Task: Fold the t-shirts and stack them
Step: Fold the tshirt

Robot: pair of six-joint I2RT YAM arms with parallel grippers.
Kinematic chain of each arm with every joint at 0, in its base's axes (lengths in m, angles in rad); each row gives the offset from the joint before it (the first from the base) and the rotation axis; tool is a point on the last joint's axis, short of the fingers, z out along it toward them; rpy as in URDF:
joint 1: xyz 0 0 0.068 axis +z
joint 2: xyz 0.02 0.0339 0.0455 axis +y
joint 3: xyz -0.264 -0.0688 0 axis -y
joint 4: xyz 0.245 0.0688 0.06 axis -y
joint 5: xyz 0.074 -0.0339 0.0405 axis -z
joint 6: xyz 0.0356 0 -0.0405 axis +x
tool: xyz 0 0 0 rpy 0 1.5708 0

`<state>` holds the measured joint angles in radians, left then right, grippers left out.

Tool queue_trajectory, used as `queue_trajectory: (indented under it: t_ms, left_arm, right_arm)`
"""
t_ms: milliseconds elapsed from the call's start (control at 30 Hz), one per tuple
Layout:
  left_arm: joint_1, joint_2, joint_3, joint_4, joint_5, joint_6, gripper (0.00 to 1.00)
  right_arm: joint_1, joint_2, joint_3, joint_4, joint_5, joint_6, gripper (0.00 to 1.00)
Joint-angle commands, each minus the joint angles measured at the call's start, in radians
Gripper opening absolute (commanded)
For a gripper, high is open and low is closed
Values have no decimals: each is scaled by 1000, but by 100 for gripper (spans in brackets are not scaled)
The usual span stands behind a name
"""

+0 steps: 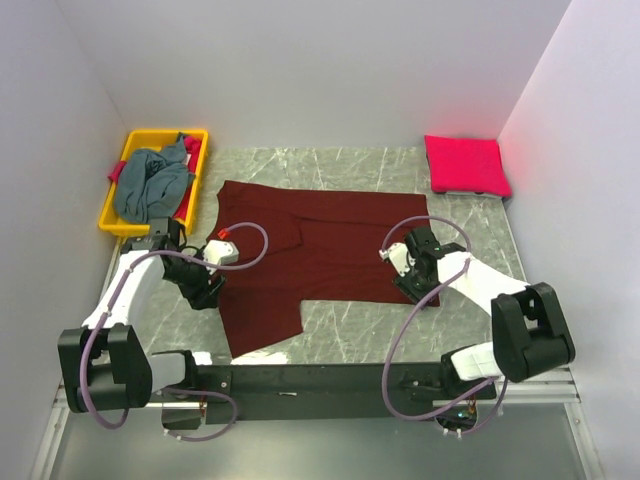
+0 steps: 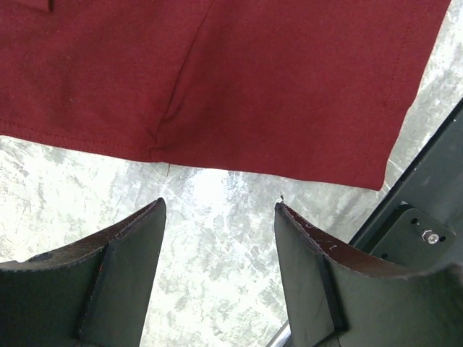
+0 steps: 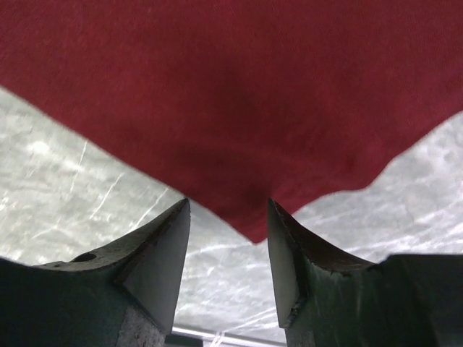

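A dark maroon t-shirt [image 1: 310, 245] lies partly folded on the marble table [image 1: 350, 330]. My left gripper [image 1: 205, 292] sits at its left hem. In the left wrist view this gripper [image 2: 221, 204] is open over bare marble, and the maroon hem [image 2: 217, 87] lies just beyond the fingertips. My right gripper [image 1: 415, 283] is at the shirt's right edge. Its jaws [image 3: 228, 204] stand open, with a corner of the maroon cloth [image 3: 253, 228] reaching between the tips, unclamped. A folded pink-red t-shirt [image 1: 465, 165] rests at the back right. A grey-blue t-shirt [image 1: 150, 185] is heaped in the bin.
A yellow plastic bin [image 1: 150, 135] stands at the back left, with a bit of red cloth under the grey-blue shirt. White walls close in the table on three sides. The black base rail [image 1: 300, 378] runs along the near edge and shows in the left wrist view [image 2: 427, 210].
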<state>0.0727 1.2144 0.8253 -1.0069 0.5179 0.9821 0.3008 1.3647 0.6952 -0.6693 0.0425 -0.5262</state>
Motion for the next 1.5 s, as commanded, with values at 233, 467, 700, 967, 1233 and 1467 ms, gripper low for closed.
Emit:
queue_trajectory:
  t_ms: [233, 467, 700, 967, 1233, 1467]
  left_arm:
    - [-5, 33, -37, 80, 5, 32, 67]
    - [-16, 46, -60, 103, 2, 26, 66]
    - [-25, 54, -43, 108, 11, 21, 66]
    - [-45, 48, -58, 123, -1, 10, 66]
    - [-53, 42, -66, 136, -16, 6, 66]
    - [-126, 27, -138, 209, -87, -2, 63]
  right_arm:
    - [-12, 93, -23, 79, 28, -38, 50]
    - [-12, 4, 4, -2, 8, -31, 52]
    - [-25, -15, 4, -32, -9, -41, 45]
    - [-84, 39, -5, -10, -38, -66, 42]
    - [-106, 93, -25, 11, -67, -72, 40]
    - [-106, 103, -39, 30, -46, -75, 21]
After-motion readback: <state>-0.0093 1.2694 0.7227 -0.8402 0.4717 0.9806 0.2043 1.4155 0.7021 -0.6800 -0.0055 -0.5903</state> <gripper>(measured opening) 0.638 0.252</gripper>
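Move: Both hands are over the t-shirt spread on the table. The shirt's near right corner lies some 2 cm to the right hand's right, 1 cm back and 1 cm below, and the pink box about 30 cm ahead and 8 cm right. From the left hand, the sleeve's outer edge is level ahead, about 2 cm right and 7 cm below; the sleeve's near corner is roughly 12 cm back and 4 cm right, and the yellow basket about 27 cm ahead and 13 cm left. The right hand, already low over the near right corner of the shirt, eases down slightly and slides about 1.5 cm to the right, then its half-open fingers close and pinch the cloth just inside that corner. Meanwhile the left hand sinks some 3.5 cm towards the sleeve's outer edge in two stages with a pause between, drifting a touch to the right, fingers still open and wrist almost unturned. ##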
